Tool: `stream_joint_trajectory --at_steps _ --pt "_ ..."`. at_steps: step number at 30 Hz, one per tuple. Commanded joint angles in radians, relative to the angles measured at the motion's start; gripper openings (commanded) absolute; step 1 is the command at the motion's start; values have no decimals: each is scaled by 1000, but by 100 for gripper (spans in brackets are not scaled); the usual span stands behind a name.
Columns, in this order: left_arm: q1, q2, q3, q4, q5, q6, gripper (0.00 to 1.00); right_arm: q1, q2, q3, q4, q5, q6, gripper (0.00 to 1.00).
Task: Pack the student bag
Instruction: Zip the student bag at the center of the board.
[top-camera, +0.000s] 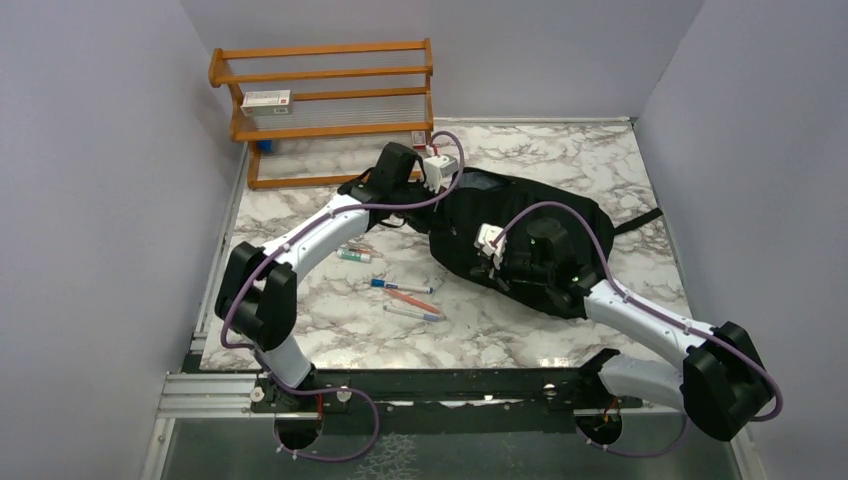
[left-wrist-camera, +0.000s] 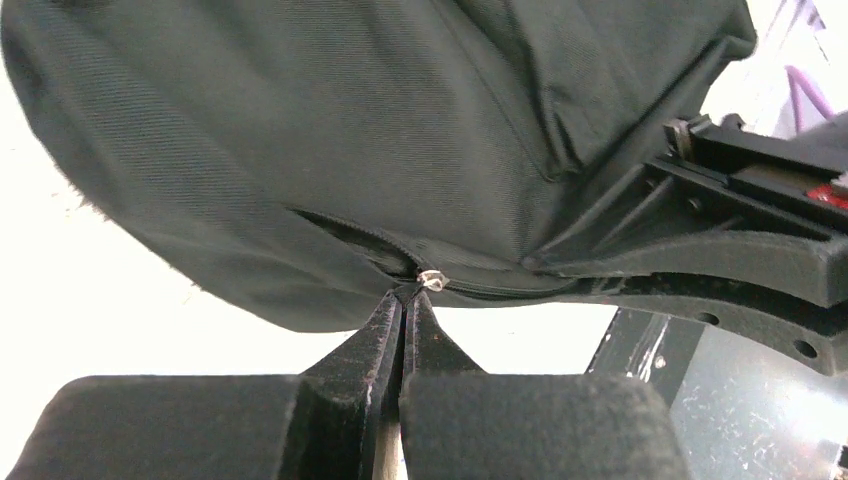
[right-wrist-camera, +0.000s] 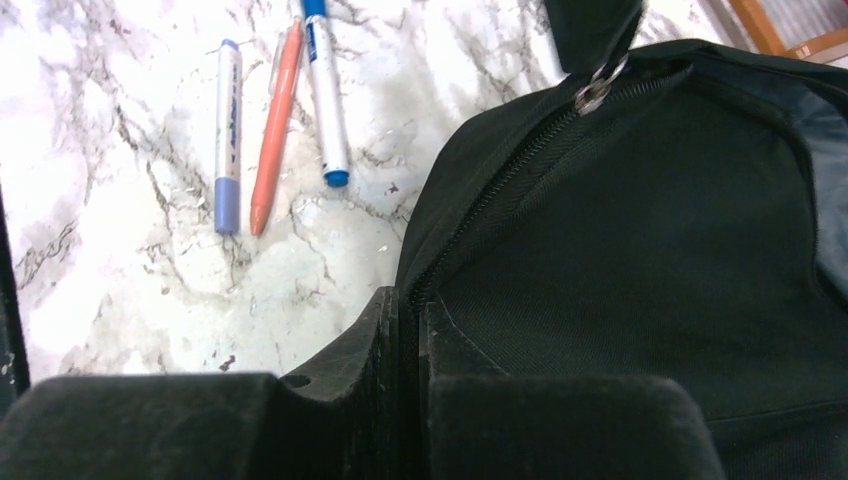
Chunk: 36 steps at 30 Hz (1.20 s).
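Observation:
The student bag (top-camera: 560, 205) is a black backpack lying on the marble table, right of centre. My left gripper (top-camera: 420, 200) is at its far-left end, and in the left wrist view it (left-wrist-camera: 408, 295) is shut on the bag's zipper pull, just under the silver ring (left-wrist-camera: 432, 278). My right gripper (top-camera: 478, 268) is on the near-left side of the bag (right-wrist-camera: 650, 250), where it (right-wrist-camera: 410, 300) is shut on the fabric edge along the zipper track. The zipper pull (right-wrist-camera: 592, 92) shows further up that track. The bag (left-wrist-camera: 350, 130) fills the upper part of the left wrist view.
Several pens (top-camera: 405, 298) lie on the marble left of the bag; a blue one (right-wrist-camera: 228, 135), an orange one (right-wrist-camera: 270, 125) and a white-blue one (right-wrist-camera: 325, 95) show. More pens (top-camera: 355, 252) lie under the left arm. A wooden shelf (top-camera: 330, 110) with a small box (top-camera: 265, 99) stands back left.

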Motion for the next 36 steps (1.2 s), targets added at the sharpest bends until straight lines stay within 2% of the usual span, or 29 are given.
stream_joint_trajectory --at_steps 1,12,18,20,23,25,30,33,36 --pt "57 9 101 12 -120 15 0 27 -18 17 -170 -56 -19 0" --pt "88 127 248 -95 -292 66 0 53 -70 66 -378 -91 -61 1" --pt "88 225 337 -118 -315 81 0 72 -111 100 -490 -153 -80 1" --pt "87 231 339 -118 -268 81 0 72 -138 99 -455 -128 -55 7" --pt "72 213 310 -110 -226 120 0 72 -192 87 -343 -73 31 29" --pt "59 186 274 -98 -209 130 0 72 -224 68 -234 -22 125 38" --pt "37 112 174 -70 -168 129 0 72 -215 67 -81 191 425 46" --pt "30 79 132 -64 -146 126 0 72 -156 91 -24 201 565 56" --pt "19 52 108 -64 -137 126 0 72 -81 110 30 217 659 58"
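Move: At the left fingertips, still pinched by its pull, sits the zip slider; the open bag mouth with grey lining that it heads for lies about 12 cm ahead of that hand, 6 cm right and 7 cm lower. From the right hand, which grips the zipped edge, the slider is roughly 8 cm ahead, 8 cm left and 4 cm higher. The blue marker lies some 11 cm back and 11 cm left of the left hand, 15 cm below. Drawing the pinched pull forward along the bag's left side, the left hand goes about 6 cm, first also edging left, then sinking some 3 cm, and finally easing back a little. The right hand keeps its grip on the zipped edge and tugs it backward roughly 3 cm, then opens, lets go and rises about 5 cm, wrist turning clockwise and tilting its fingertips up. ##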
